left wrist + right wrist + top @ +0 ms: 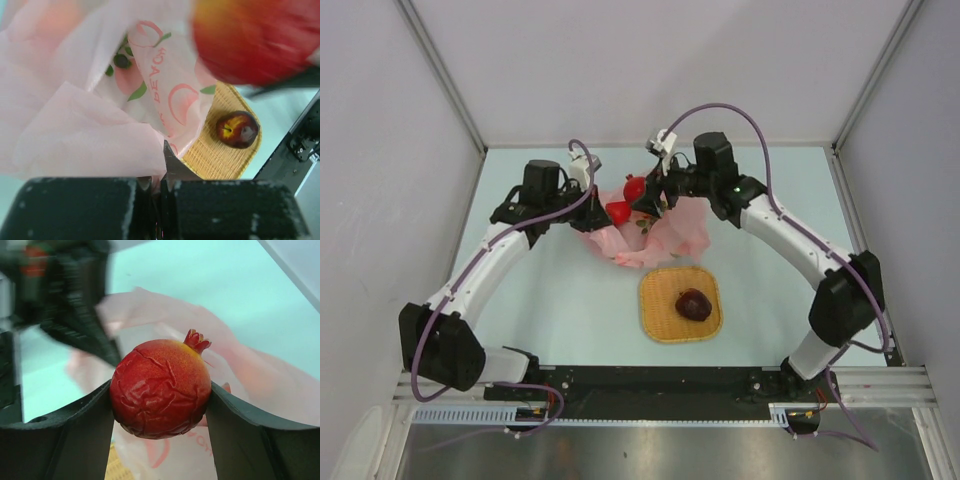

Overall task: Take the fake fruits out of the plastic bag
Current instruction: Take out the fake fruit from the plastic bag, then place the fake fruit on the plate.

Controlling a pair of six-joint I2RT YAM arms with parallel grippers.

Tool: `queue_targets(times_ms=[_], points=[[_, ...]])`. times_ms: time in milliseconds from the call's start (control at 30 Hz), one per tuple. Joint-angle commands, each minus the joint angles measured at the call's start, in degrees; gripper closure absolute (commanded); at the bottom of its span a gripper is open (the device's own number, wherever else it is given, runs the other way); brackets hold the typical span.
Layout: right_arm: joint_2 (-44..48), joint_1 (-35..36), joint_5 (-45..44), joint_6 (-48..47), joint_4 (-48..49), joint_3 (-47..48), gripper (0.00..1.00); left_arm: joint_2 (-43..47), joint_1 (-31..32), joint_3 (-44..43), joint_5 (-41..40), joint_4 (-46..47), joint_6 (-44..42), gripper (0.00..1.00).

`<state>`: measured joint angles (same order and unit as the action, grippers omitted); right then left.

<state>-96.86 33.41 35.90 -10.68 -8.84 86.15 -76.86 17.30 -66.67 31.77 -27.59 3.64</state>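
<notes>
The pink plastic bag [655, 238] lies crumpled in the middle of the table, just behind the woven mat. My left gripper [160, 186] is shut on a fold of the bag [85, 130] and pinches its left edge in the top view [588, 208]. My right gripper [160, 390] is shut on a red pomegranate-like fruit [161, 387] and holds it above the bag [250, 370]. In the top view two red fruits [634, 187] [618, 212] show at the bag's top by the right gripper [646, 198]. A dark purple fruit [693, 304] lies on the mat, also in the left wrist view [237, 129]. The other fruits are hidden.
The orange-tan woven mat [660, 325] lies in front of the bag, towards the arm bases, and shows in the left wrist view [215, 160]. Grey walls close in the table on the left, right and back. The left arm [65, 300] is close beside the right gripper.
</notes>
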Motion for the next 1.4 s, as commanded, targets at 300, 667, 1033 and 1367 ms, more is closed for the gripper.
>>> queue_targets(times_ms=[300,667,1033,1367], points=[[15.7,-7.5,8.4,-34.8,-34.9,-11.8,0.45,-2.2,-1.0,-3.2,-0.1,2.5,2.2,1.0],[16.4,-13.7,4.6,-49.9,-42.5,-21.6,0.45,-5.2,-1.0,-5.3,-0.2,2.8,2.2,1.0],[12.7,-8.7,0.3,-55.7,-35.6,-27.9,0.44,-7.5,-0.8,-7.5,-0.9,2.0,-0.4,1.0],[7.9,-11.9,-11.9,-55.5,-17.9,-30.3,0.44,-11.6,0.8,-13.9,-3.6,1.2,-3.0,1.0]])
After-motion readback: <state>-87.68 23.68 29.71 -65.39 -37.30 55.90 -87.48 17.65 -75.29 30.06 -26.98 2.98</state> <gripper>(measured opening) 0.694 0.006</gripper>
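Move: The wicker tray, where the pomegranate already held in the right fingers is being taken, lies about 17 cm back and 12 cm right of that hand, some 26 cm below. The dark fruit on it sits about 17 cm back and 15 cm right; the pink plastic bag's middle is roughly 6 cm ahead, straight below. From the left hand, the tray is about 13 cm back and 18 cm right, 20 cm down. The pomegranate, still gripped, is carried by the right hand first back, then right and down past the bag to the tray's far right corner, about 21 cm lower and 18 cm right, easing forward a little at the end as the fingers tip down some 40 degrees. The left hand keeps its pinch on the bag and draws it forward. ##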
